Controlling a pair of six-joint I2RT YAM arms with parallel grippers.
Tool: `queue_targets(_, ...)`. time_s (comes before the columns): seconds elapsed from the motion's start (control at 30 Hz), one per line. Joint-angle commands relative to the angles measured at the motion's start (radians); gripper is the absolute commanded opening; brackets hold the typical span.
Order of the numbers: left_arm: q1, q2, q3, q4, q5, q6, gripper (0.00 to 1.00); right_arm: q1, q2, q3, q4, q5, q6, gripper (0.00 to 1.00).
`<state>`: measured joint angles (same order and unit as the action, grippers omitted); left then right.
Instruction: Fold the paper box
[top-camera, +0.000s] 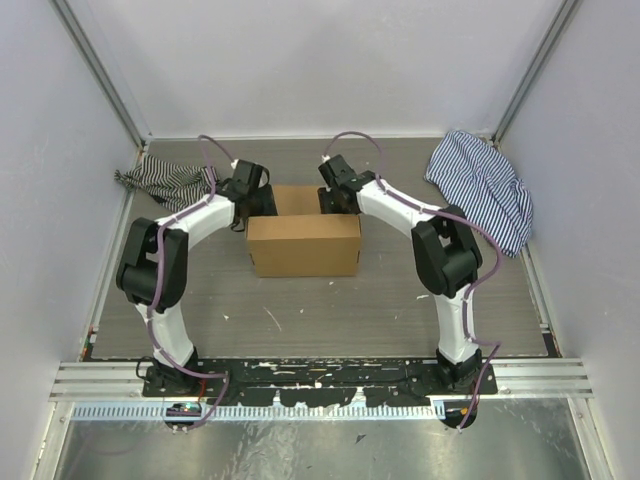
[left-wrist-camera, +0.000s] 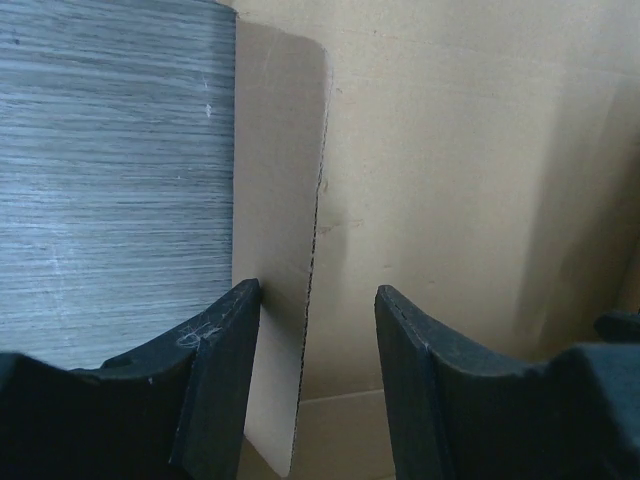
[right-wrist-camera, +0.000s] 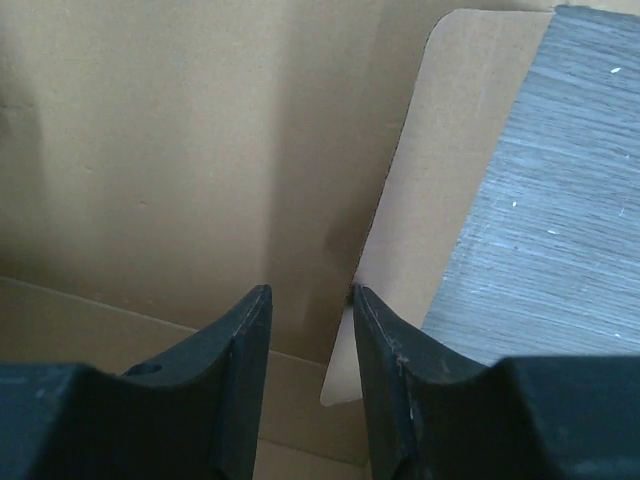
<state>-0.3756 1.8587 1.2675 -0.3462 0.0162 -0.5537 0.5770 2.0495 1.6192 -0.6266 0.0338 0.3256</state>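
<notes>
The paper box is brown cardboard, standing mid-table with a wall raised toward the camera. My left gripper is at its back left corner and my right gripper at its back right. In the left wrist view the left gripper is open around a rounded side flap, which rests against the left finger and stands apart from the other. In the right wrist view the right gripper is open, and a flap has its edge by the right finger.
A dark striped cloth lies at the back left, and a blue striped cloth lies at the back right. White walls close in the table on three sides. A metal rail runs along the near edge.
</notes>
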Motion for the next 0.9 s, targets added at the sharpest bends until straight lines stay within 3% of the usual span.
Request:
queue_targets(0.0,-0.020,-0.011,-0.015,0.017,0.050,-0.012,0.56,0.030,-0.019,0.007,0.025,-0.005,0.030,0.44)
queue_targets(0.5,-0.027,-0.213,0.012,-0.057,0.022,0.002,0.56,0.033,-0.193,-0.014,0.004,0.091,0.047,0.43)
queue_targets(0.87,-0.132,-0.474,-0.140,-0.113,-0.026,-0.028,0.56,0.152,-0.444,-0.248,-0.010,0.210,0.095,0.43)
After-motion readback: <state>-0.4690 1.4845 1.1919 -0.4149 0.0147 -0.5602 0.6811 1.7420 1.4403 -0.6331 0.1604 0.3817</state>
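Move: Beside each hand's fingertips lies a side flap of the lid, its middle about 2 cm ahead and 2 cm outboard, level with the pads or just below. The tray stands tipped up behind the lid, leaning over the hands: its middle is roughly 7 cm back, 9 cm right and 7 cm above the left hand, and about 7 cm back, 7 cm left and 7 cm above the right. Holding almost still at first, with a fingertip on each of the lid's folded side flaps, both hands then lift off and rise in front of the tipped tray, the left by about 12 cm and the right by 7 cm. Late in the rise both also draw back some 5 cm towards the tray, fingers tilting to point more forward, their openings unchanged. ##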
